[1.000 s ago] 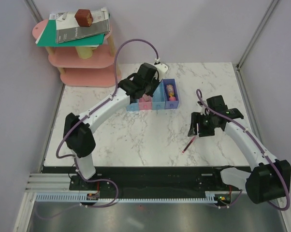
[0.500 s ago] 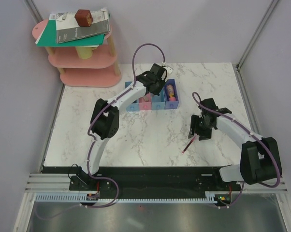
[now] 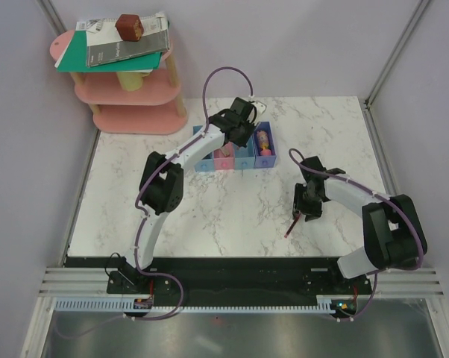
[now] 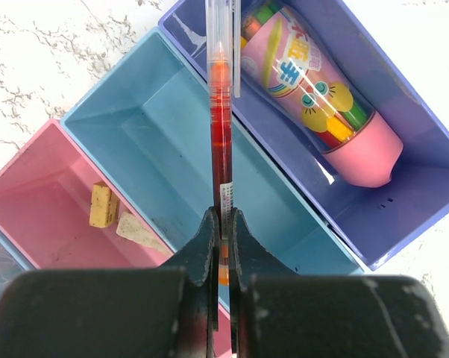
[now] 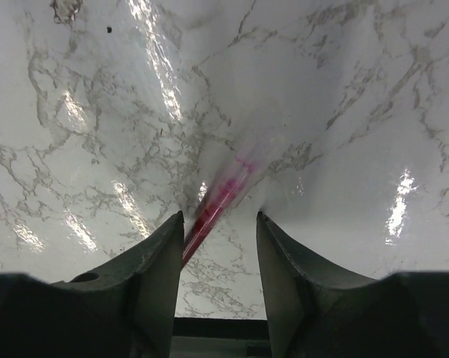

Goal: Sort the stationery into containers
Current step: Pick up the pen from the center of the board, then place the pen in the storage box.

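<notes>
My left gripper (image 4: 221,220) is shut on a thin red pen (image 4: 221,134), which points away from it over the blue bin (image 4: 150,142) of the containers (image 3: 236,155). To the blue bin's left, the pink bin (image 4: 38,194) holds two tan erasers (image 4: 101,205). To its right, the purple bin (image 4: 403,149) holds the pink-yellow tube (image 4: 321,89). My right gripper (image 5: 219,220) is open, low over the table. A second red pen (image 5: 217,201) lies between its fingers, close against the left one. From above, this pen (image 3: 290,226) pokes out below the right gripper (image 3: 305,205).
A pink tiered shelf (image 3: 127,97) stands at the back left with books and a brown cube (image 3: 129,27) on top. The grey walls close in the marble table (image 3: 209,216) on both sides. Purple cables loop above both arms.
My right gripper has come down towards the near side over the pen on the table, and its jaws have narrowed. My left arm has reshaped and now holds still over the bins.
</notes>
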{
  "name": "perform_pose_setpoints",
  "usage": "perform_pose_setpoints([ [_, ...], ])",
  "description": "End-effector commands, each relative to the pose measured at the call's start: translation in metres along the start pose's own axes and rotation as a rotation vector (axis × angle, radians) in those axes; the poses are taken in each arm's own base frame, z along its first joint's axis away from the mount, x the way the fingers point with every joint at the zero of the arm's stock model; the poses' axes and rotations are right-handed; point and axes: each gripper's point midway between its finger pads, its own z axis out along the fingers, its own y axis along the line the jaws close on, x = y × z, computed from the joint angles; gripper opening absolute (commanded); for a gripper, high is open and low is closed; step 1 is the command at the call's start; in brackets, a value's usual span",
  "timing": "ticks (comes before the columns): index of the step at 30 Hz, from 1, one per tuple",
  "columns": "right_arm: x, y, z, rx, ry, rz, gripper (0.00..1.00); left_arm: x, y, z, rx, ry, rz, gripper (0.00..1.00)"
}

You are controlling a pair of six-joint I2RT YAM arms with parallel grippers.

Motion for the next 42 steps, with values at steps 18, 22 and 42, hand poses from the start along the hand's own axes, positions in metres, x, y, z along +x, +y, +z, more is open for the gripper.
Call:
perform_pose_setpoints([
  [18,-0.050,0.032,-0.001,-0.028,-0.107,-0.093,0.00,-0.009,0.001,0.002,0.045,-0.049,-0.040,0.39],
  [22,-0.069,0.039,-0.016,-0.040,-0.175,-0.098,0.00,-0.007,0.001,0.001,0.045,-0.046,-0.040,0.45],
  [42,-0.174,0.092,-0.136,-0.174,-0.575,-0.218,0.00,0.019,0.007,-0.169,0.075,-0.152,0.077,0.45],
])
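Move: The pen on the table runs between the right hand's open fingers, its middle about 2 cm back, 1 cm left and 1 cm below. From that hand the purple container, with the pencil case in it, stands some 22 cm ahead and 10 cm left. The left hand, still holding another pen, has the light-blue container under it, middle about 5 cm down, with the pink container 7 cm left of that and the purple one 7 cm right. The right fingers shut on the table pen near its capped end while easing forward and a little left, then carry it forward and up towards the purple container, about 12 cm each way, the fingertips swinging forward some 25 degrees. The left hand sinks about 1 cm, opens to roughly half and lets go of its pen, then rises some 10 cm from its low point, drawing back and left. ##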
